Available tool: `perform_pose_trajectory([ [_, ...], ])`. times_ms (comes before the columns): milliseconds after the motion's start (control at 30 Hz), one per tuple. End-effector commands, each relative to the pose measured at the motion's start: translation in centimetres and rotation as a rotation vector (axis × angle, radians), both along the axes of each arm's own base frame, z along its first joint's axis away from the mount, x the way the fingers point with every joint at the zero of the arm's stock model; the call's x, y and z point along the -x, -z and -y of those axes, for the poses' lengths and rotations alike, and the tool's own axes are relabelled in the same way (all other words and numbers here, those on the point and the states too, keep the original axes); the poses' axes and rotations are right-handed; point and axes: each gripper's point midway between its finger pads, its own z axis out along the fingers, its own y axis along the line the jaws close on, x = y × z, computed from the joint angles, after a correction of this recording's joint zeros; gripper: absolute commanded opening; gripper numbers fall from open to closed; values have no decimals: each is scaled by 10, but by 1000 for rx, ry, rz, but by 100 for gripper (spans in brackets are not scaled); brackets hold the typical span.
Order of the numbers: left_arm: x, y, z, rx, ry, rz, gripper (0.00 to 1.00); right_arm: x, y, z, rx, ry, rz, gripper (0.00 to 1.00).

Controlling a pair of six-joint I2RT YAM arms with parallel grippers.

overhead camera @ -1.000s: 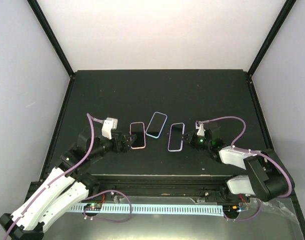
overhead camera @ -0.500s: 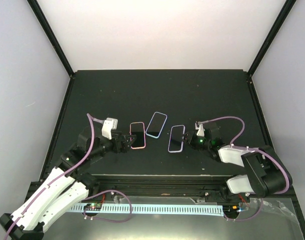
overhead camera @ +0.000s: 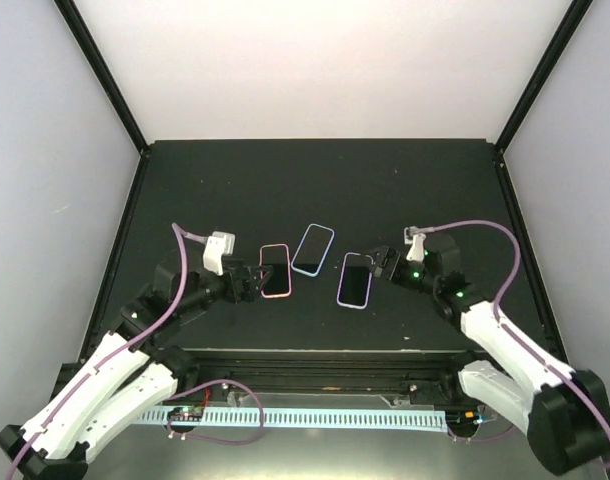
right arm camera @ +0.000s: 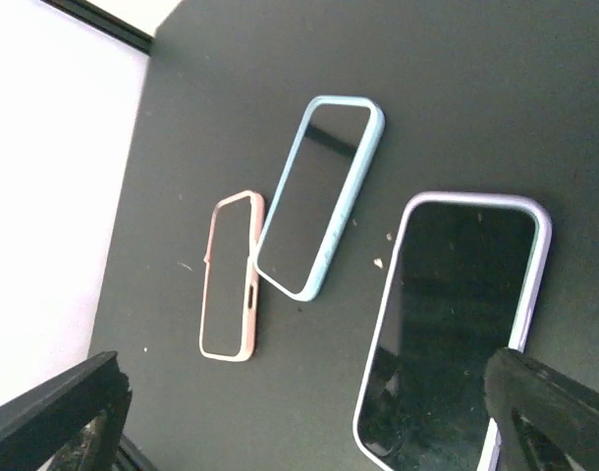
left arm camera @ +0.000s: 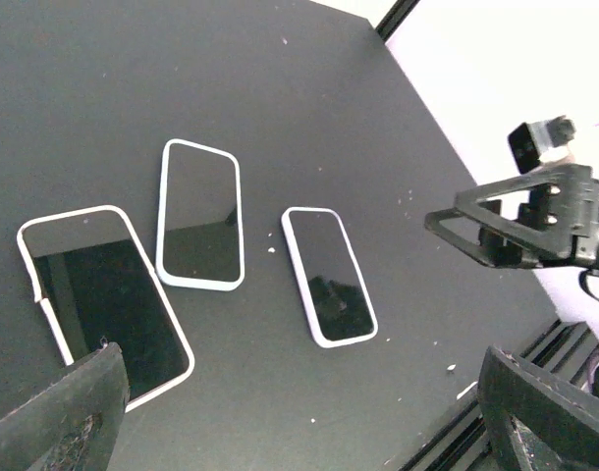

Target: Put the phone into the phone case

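The phone lies flat on the black table, its black screen facing up inside the pale lavender rim of the phone case. In the left wrist view the case is the farthest of three. My right gripper hovers just right of the case, open, with nothing between its fingers. My left gripper is open and empty beside the pink-rimmed one. The phone's back is hidden.
A pink-rimmed phone and a light blue-rimmed one lie left of the lavender case, close together. The raised black table edge runs along the front, walls stand at the sides. The right gripper shows in the left wrist view.
The right gripper has gone from shut to open beside the lavender case, and its arm has swung and risen. The left arm has barely moved.
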Motion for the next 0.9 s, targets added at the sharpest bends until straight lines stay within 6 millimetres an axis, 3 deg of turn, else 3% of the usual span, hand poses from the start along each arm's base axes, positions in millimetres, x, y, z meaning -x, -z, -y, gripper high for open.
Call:
perform_pose_trajectory([
  [0,-3,-45,2,89,-13,74,99,6,-35,24,103,63,76,100],
  [167,-4,-71,-3,85,-25,137,99,19,-91,39,125,93,193,100],
  [333,-1,-102,-14,66,-54,208,99,40,-126,49,96,110,257,100],
  [500,2,-111,-18,69,-59,230,99,54,-139,48,51,88,292,100],
  [700,4,-104,-22,76,-77,230,99,59,-145,49,27,95,296,100],
  [867,5,-96,-25,70,-91,223,99,58,-139,49,26,102,282,100],
])
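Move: The lilac-cased phone lies about 5 cm left of the right hand, nearly level fore and aft (some 1 cm nearer the base) and 8 cm below. From that hand, the blue-cased phone is 7 cm ahead and 17 cm left; the pink-cased one, 2 cm ahead and 27 cm left. For the left hand, the lilac phone lies 4 cm ahead, 24 cm right and 18 cm below. The lilac-cased phone is left lying, already released, as the open right hand climbs some 14 cm away from it, drawing back and to the right by about 5 cm each while its fingers tip upward. The empty left hand also rises, roughly 10 cm, drifting slightly left late on with its fingers tipping up, and stays wide open. ##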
